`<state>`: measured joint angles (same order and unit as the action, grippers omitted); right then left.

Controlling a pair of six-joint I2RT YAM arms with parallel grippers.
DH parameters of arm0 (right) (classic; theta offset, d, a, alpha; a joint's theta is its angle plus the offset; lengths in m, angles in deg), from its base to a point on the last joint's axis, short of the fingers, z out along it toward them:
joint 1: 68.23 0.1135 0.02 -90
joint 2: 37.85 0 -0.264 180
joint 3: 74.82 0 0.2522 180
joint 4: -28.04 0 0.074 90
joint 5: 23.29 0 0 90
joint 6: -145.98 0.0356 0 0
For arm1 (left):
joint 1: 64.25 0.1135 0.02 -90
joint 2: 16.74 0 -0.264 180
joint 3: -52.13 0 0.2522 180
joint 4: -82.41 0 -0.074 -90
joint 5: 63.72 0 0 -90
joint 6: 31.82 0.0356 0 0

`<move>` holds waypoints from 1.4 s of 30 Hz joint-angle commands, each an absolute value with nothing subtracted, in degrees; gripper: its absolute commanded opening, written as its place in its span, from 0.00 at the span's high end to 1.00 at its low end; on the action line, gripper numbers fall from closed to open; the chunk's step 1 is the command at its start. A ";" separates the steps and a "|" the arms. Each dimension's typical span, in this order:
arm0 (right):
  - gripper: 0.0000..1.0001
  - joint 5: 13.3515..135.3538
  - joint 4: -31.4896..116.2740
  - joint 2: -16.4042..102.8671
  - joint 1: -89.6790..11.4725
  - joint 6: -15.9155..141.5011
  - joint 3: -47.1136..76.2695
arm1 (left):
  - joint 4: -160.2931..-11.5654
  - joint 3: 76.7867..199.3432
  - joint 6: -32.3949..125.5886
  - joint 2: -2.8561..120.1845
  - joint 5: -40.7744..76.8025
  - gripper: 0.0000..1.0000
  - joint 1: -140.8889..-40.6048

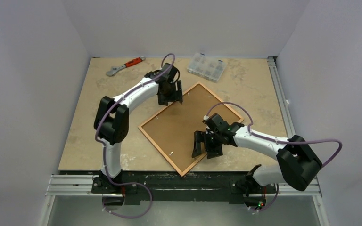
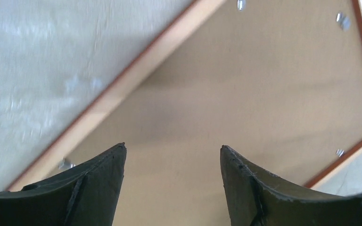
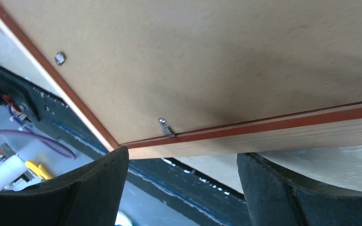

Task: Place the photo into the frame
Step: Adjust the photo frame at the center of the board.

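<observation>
The frame (image 1: 160,150) lies back-up on the table, turned like a diamond, its pale wood rim showing with a thin red-orange line. A brown backing board (image 1: 179,127) fills it, with small metal tabs (image 3: 165,126) along the inner edge. The photo is hidden. My left gripper (image 1: 172,100) hovers open over the frame's upper-left side; in its wrist view the gripper (image 2: 173,150) holds nothing above the board (image 2: 240,94), beside the rim (image 2: 122,89). My right gripper (image 1: 206,151) stands open at the lower-right rim (image 3: 287,134), and nothing sits between its fingers (image 3: 183,157).
A red-handled wrench (image 1: 125,66) lies at the back left. A clear plastic parts box (image 1: 208,66) sits at the back, just beyond the frame's top corner. The frame's bottom corner reaches the black rail (image 1: 217,181) at the table's near edge.
</observation>
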<state>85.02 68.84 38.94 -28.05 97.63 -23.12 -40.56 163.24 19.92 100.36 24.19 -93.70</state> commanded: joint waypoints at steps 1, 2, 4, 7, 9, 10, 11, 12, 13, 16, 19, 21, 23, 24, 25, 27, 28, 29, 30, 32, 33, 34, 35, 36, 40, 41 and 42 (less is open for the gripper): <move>0.17 86.74 66.59 36.80 -25.08 102.05 -21.92 | -36.81 153.40 20.93 86.21 30.40 0.29 -95.16; 0.17 86.54 67.30 36.10 -24.71 101.83 -21.44 | -37.61 149.64 20.02 82.29 31.04 0.29 -95.13; 0.17 86.28 68.59 34.47 -24.41 100.76 -20.29 | -38.55 139.81 17.48 74.98 32.13 0.29 -95.11; 0.16 86.24 69.85 31.83 -24.39 98.88 -18.33 | -40.20 127.73 12.22 64.08 31.63 0.29 -95.10; 0.16 86.77 70.36 30.90 -24.40 97.86 -16.97 | -42.01 120.45 8.25 59.00 30.48 0.30 -95.19; 0.16 87.34 70.46 30.62 -24.38 97.62 -16.46 | -43.21 117.22 6.41 56.90 29.82 0.31 -95.36; 0.16 87.66 70.52 30.46 -24.37 97.76 -16.03 | -44.52 113.76 4.44 55.09 29.49 0.31 -95.58; 0.16 87.39 70.77 30.44 -24.47 97.62 -15.60 | -46.57 110.52 2.48 53.54 29.32 0.31 -95.98; 0.16 86.92 71.06 30.58 -24.46 97.48 -15.16 | -49.71 107.63 0.99 52.52 29.05 0.32 -96.31; 0.16 86.54 71.64 31.32 -24.48 97.30 -14.42 | -55.57 102.41 -2.10 52.87 27.86 0.33 -96.39; 0.16 85.94 71.89 31.45 -24.74 97.41 -14.20 | -59.79 101.13 -3.21 55.85 26.70 0.36 -96.35; 0.16 85.22 72.01 31.26 -25.47 97.49 -14.34 | -60.82 101.79 -2.91 58.62 26.54 0.39 -96.41; 0.16 85.50 71.86 31.02 -27.28 97.42 -14.77 | -61.26 102.81 -1.98 60.87 26.54 0.43 -96.43; 0.17 86.24 71.67 30.90 -28.64 97.19 -15.04 | -61.05 103.30 -1.54 61.64 26.54 0.47 -96.40; 0.17 87.21 71.37 30.80 -30.22 96.81 -15.34 | -60.68 103.76 -0.98 62.20 26.54 0.52 -96.43; 0.17 89.40 71.26 30.71 -34.38 95.59 -15.95 | -59.38 105.08 0.57 63.02 27.44 0.63 -96.35; 0.17 90.03 71.56 30.71 -36.24 94.77 -16.03 | -58.19 106.18 1.71 63.45 28.33 0.68 -96.29; 0.17 90.30 72.23 30.83 -38.08 93.61 -15.79 | -56.83 107.74 3.05 63.95 29.19 0.73 -96.26; 0.17 90.46 73.13 30.98 -39.71 92.32 -15.36 | -55.21 109.49 4.67 64.69 29.97 0.78 -96.15; 0.17 89.98 75.44 31.43 -43.01 89.32 -14.07 | -52.27 113.57 8.97 66.64 31.14 0.87 -95.69; 0.17 89.88 76.53 31.63 -44.62 88.24 -13.47 | -50.94 115.83 11.22 67.90 31.58 0.91 -95.27; 0.17 89.87 77.38 31.79 -46.26 87.20 -12.89 | -49.73 118.09 13.75 68.95 32.24 0.95 -94.93; 0.17 89.83 78.06 31.84 -47.84 86.44 -12.48 | -48.62 120.11 16.02 70.28 32.83 0.98 -94.44; 0.17 89.74 78.74 31.86 -49.41 85.54 -12.05 | -48.04 121.94 18.18 71.51 32.80 1.00 -93.77; 0.17 87.73 80.72 32.38 -54.27 83.02 -10.78 | -49.00 126.77 26.15 75.75 28.89 1.00 -90.32; 0.17 87.25 80.81 32.73 -55.78 82.58 -10.66 | -49.89 127.68 28.31 76.82 27.29 1.00 -89.62; 0.17 86.64 80.75 32.99 -56.76 82.33 -10.72 | -50.70 128.54 30.95 77.89 25.23 1.00 -89.22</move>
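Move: The framed board lies cornerwise, and the stretch of its near-left bar to grip is about 18 cm back, 9 cm left and 5 cm below the left hand; the board's left corner is some 12 cm back and 15 cm left. The right hand stands over the near-right bar, roughly 1 cm below it, with the near corner about 12 cm back and 12 cm left. That grip stretch lies some 25 cm left and 4 cm ahead of the right hand. Left hand swings back-left and down, pinches the near-left bar, drags it forward; right lifts clear 7 cm, then forward-right. ##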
